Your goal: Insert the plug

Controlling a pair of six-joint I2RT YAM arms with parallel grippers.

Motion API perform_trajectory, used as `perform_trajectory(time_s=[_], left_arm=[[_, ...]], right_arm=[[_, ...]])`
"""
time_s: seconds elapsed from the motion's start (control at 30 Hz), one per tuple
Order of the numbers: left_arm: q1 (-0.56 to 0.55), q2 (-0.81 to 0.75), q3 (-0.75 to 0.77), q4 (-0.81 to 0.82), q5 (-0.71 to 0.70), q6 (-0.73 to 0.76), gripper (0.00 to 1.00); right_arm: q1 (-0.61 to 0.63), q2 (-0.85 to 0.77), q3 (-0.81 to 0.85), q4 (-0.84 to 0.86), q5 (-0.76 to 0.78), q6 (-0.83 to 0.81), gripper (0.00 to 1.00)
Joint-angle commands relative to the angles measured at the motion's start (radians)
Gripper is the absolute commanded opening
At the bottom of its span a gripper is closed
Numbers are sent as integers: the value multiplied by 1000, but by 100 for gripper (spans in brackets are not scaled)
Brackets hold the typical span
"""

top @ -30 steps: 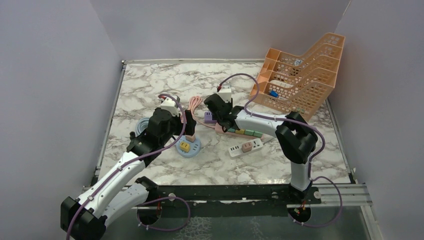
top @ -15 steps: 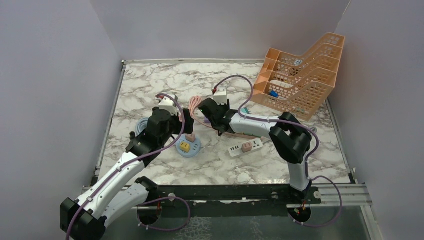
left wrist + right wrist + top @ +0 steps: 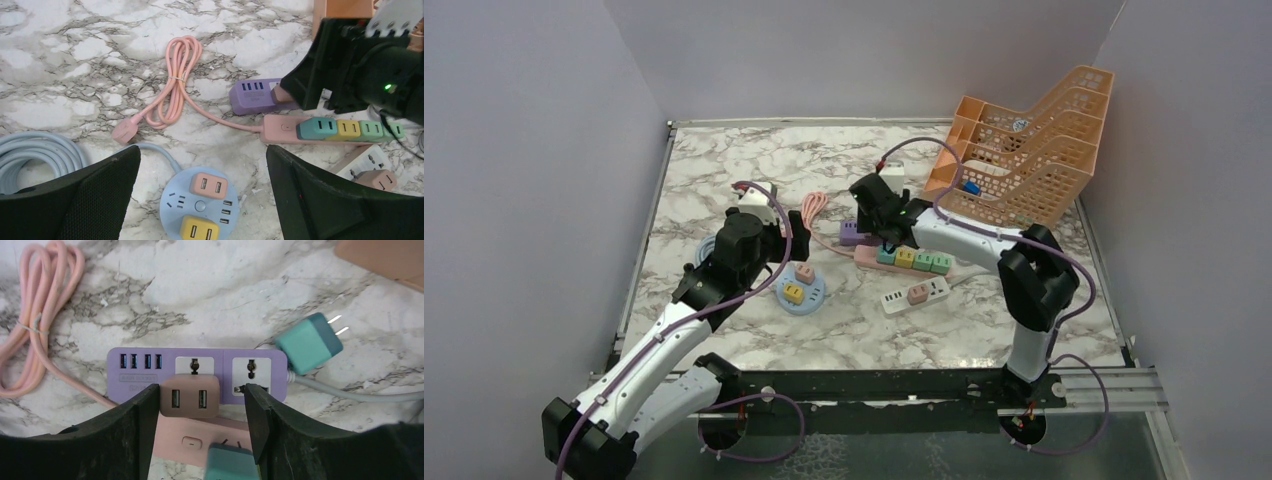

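Note:
A brownish-pink plug (image 3: 189, 396) with two USB ports sits pushed into the left socket of the purple power strip (image 3: 145, 371). My right gripper (image 3: 200, 402) stands open around it. The left finger (image 3: 142, 412) is against the plug's side and the right finger (image 3: 257, 410) stands clear of it. In the top view this gripper (image 3: 886, 222) hovers over the purple strip (image 3: 852, 235). My left gripper (image 3: 202, 175) is wide open above the round blue socket hub (image 3: 172, 210) and holds nothing.
A pink strip (image 3: 869, 256) carries teal, yellow and green adapters. The purple strip's teal plug (image 3: 308, 342) lies loose. The hub bears a pink adapter (image 3: 209, 185) and a yellow one (image 3: 200, 230). Also here: white strip (image 3: 914, 294), coiled pink cable (image 3: 175, 82), orange rack (image 3: 1024, 150).
My right gripper has swung back to the right over the purple strip and its jaws have opened off the plug. The left arm has barely moved.

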Motion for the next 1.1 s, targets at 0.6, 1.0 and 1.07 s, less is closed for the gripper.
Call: perform_trajectory(time_s=[0.6, 1.0, 1.07], left_arm=[[6, 40, 55, 13, 29, -8, 99], [6, 39, 53, 9, 33, -30, 99], [6, 38, 53, 11, 34, -29, 99]], right_arm=[[-299, -22, -32, -80, -84, 189, 64], [-308, 112, 28, -79, -114, 211, 64], [-310, 119, 28, -80, -114, 200, 62]])
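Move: The loose teal plug lies by the right end of the purple strip, some 10 cm to the right hand's right, 3 cm ahead and 6 cm below. The pink plug just set in that strip is about 1 cm to the hand's left, level with it and 3 cm below; the teal plug already in the pink strip sits roughly 6 cm back and 1 cm right, 5 cm down. From the left hand the loose plug is about 25 cm right, 9 cm ahead, 19 cm below. The loose teal plug is what the right hand goes to, leaving the pink plug behind: it lifts nearly 6 cm while sweeping right over the purple strip, about 11 cm right and 4 cm forward in all, then sinks some 11 cm from the top of its arc. The wrist turns roughly 25 degrees clockwise and tips further down; the fingers stay open and end on either side of the plug. ##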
